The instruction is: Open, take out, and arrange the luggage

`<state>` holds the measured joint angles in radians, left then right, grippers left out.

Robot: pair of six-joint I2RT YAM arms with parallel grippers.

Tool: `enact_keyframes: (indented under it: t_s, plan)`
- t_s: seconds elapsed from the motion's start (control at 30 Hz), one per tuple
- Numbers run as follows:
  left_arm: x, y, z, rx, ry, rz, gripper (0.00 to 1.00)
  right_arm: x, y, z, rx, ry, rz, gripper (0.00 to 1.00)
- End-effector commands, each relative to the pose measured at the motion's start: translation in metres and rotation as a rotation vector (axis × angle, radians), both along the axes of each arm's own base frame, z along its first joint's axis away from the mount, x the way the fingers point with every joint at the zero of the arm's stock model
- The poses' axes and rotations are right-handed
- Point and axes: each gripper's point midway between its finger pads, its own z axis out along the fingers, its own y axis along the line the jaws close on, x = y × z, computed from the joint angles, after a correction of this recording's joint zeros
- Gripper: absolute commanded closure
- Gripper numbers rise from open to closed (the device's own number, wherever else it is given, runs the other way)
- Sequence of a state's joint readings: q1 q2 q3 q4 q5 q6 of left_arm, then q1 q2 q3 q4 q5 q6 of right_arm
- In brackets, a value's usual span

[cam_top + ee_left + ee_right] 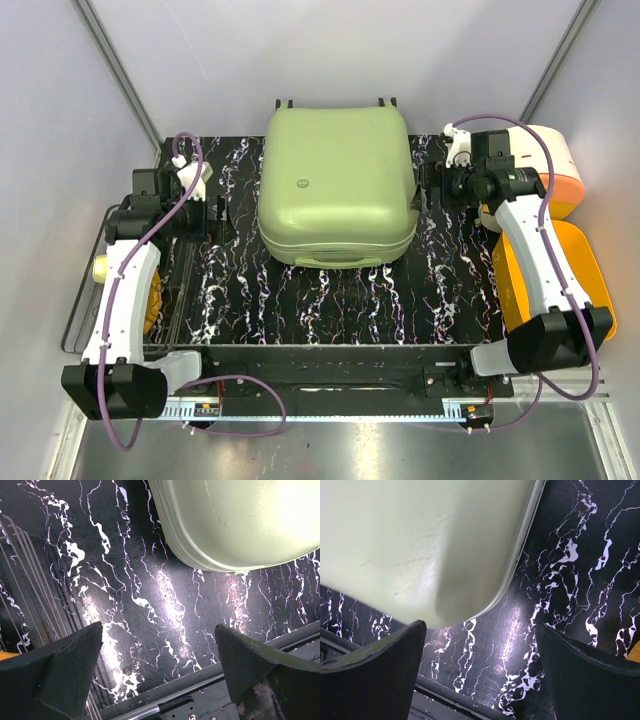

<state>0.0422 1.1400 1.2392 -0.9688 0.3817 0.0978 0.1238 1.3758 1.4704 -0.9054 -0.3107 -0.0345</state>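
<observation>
The luggage [337,185], a pale-green hard-shell suitcase with a small round emblem, lies flat and closed at the back middle of the black marbled mat [330,310]. Its wheels point to the far side. My left gripper [217,205] hangs just left of the case, open and holding nothing. In the left wrist view the case's rounded corner [240,520] fills the upper right, beyond the gripper [159,630]. My right gripper [430,188] sits just right of the case, also open and holding nothing. In the right wrist view the shell [410,540] fills the upper left, ahead of the gripper [480,627].
A wire rack [85,300] stands off the mat's left edge with a yellow object [100,268] in it. A yellow-orange tray [580,270] and a white-and-orange container [555,160] sit to the right. Grey walls close in the back and sides.
</observation>
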Motion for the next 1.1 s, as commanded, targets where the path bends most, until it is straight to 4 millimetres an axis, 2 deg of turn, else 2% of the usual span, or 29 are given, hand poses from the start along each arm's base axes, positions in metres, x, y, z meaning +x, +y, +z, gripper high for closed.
enact_keyframes:
  t_s: [0.0, 0.03, 0.07, 0.13, 0.17, 0.23, 0.27, 0.33, 0.4, 0.57, 0.6, 0.73, 0.77, 0.8, 0.83, 0.87, 0.9, 0.97, 1.0, 1.07]
  plan:
    - [0.021, -0.006, 0.035, -0.012, -0.121, -0.034, 0.01, 0.027, -0.011, 0.022, -0.005, -0.062, 0.002, 0.00]
    - [0.025, -0.010, 0.036, -0.033, -0.108, -0.050, 0.01, 0.034, -0.016, 0.022, -0.027, -0.073, 0.001, 0.00]
    - [0.030, -0.013, 0.048, -0.047, -0.128, -0.057, 0.01, 0.042, -0.026, 0.021, -0.058, -0.077, -0.023, 0.00]
    - [0.038, -0.020, 0.052, -0.082, -0.120, -0.084, 0.01, 0.061, -0.036, 0.016, -0.104, -0.082, -0.017, 0.00]
    - [0.042, -0.022, 0.060, -0.091, -0.139, -0.094, 0.01, 0.068, -0.047, 0.012, -0.116, -0.077, -0.031, 0.00]
    - [0.051, -0.026, 0.062, -0.106, -0.136, -0.113, 0.01, 0.086, -0.055, 0.006, -0.155, -0.076, -0.023, 0.00]
    - [0.055, -0.027, 0.069, -0.111, -0.150, -0.112, 0.01, 0.093, -0.059, 0.002, -0.177, -0.073, -0.026, 0.01]
    - [0.063, -0.029, 0.068, -0.124, -0.133, -0.113, 0.01, 0.110, -0.062, -0.006, -0.206, -0.070, -0.010, 0.00]
    - [0.070, -0.030, 0.075, -0.133, -0.143, -0.115, 0.01, 0.124, -0.063, -0.016, -0.218, -0.060, 0.003, 0.00]
    - [0.081, -0.037, 0.074, -0.170, -0.135, -0.124, 0.01, 0.145, -0.060, -0.042, -0.228, -0.055, 0.054, 0.00]
    - [0.083, -0.038, 0.073, -0.169, -0.140, -0.126, 0.01, 0.146, -0.057, -0.053, -0.220, -0.037, 0.076, 0.00]
    - [0.090, -0.031, 0.064, -0.148, -0.123, -0.090, 0.01, 0.138, -0.032, -0.072, -0.100, -0.002, 0.154, 0.00]
    - [0.092, -0.030, 0.063, -0.148, -0.120, -0.080, 0.01, 0.134, -0.018, -0.073, -0.066, -0.003, 0.194, 0.00]
    - [0.094, -0.029, 0.063, -0.149, -0.116, -0.070, 0.01, 0.124, -0.011, -0.080, -0.056, 0.014, 0.211, 0.00]
    - [0.096, -0.029, 0.060, -0.155, -0.107, -0.067, 0.01, 0.124, -0.004, -0.081, -0.049, -0.007, 0.233, 0.00]
    - [0.097, -0.029, 0.063, -0.169, -0.106, -0.063, 0.01, 0.116, 0.015, -0.082, -0.028, -0.012, 0.282, 0.00]
    - [0.101, -0.028, 0.061, -0.177, -0.103, -0.063, 0.01, 0.103, 0.024, -0.088, -0.020, -0.002, 0.304, 0.00]
    - [0.104, -0.031, 0.066, -0.228, -0.094, -0.044, 0.01, 0.089, 0.046, -0.090, -0.009, -0.021, 0.369, 0.00]
    - [0.111, -0.030, 0.064, -0.235, -0.093, -0.041, 0.01, 0.069, 0.065, -0.095, -0.006, -0.014, 0.425, 0.00]
    - [0.122, -0.030, 0.071, -0.244, -0.118, -0.050, 0.01, 0.052, 0.084, -0.094, 0.020, -0.036, 0.489, 0.00]
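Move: The luggage lies flat between my hands: its middle is about 16 cm left of my right hand, level with it and roughly 12 cm below; its right wall nearly reaches my fingers. From my left hand the luggage's middle is about 7 cm ahead, 20 cm to the right and 10 cm below. Off my right hand, the orange-and-white box stands some 25 cm right and 4 cm ahead, the yellow bin about 28 cm right and 15 cm back. I swing my right hand forward about 13 cm and out to the right, sinking past the luggage's right side, then draw it left and back while still going down, some 12 cm lower in all, until the open left finger pushes against the side wall. Meanwhile my left hand goes forward about 9 cm, rising then easing down slightly, beside the luggage's left side. Both grippers stay wide open. ##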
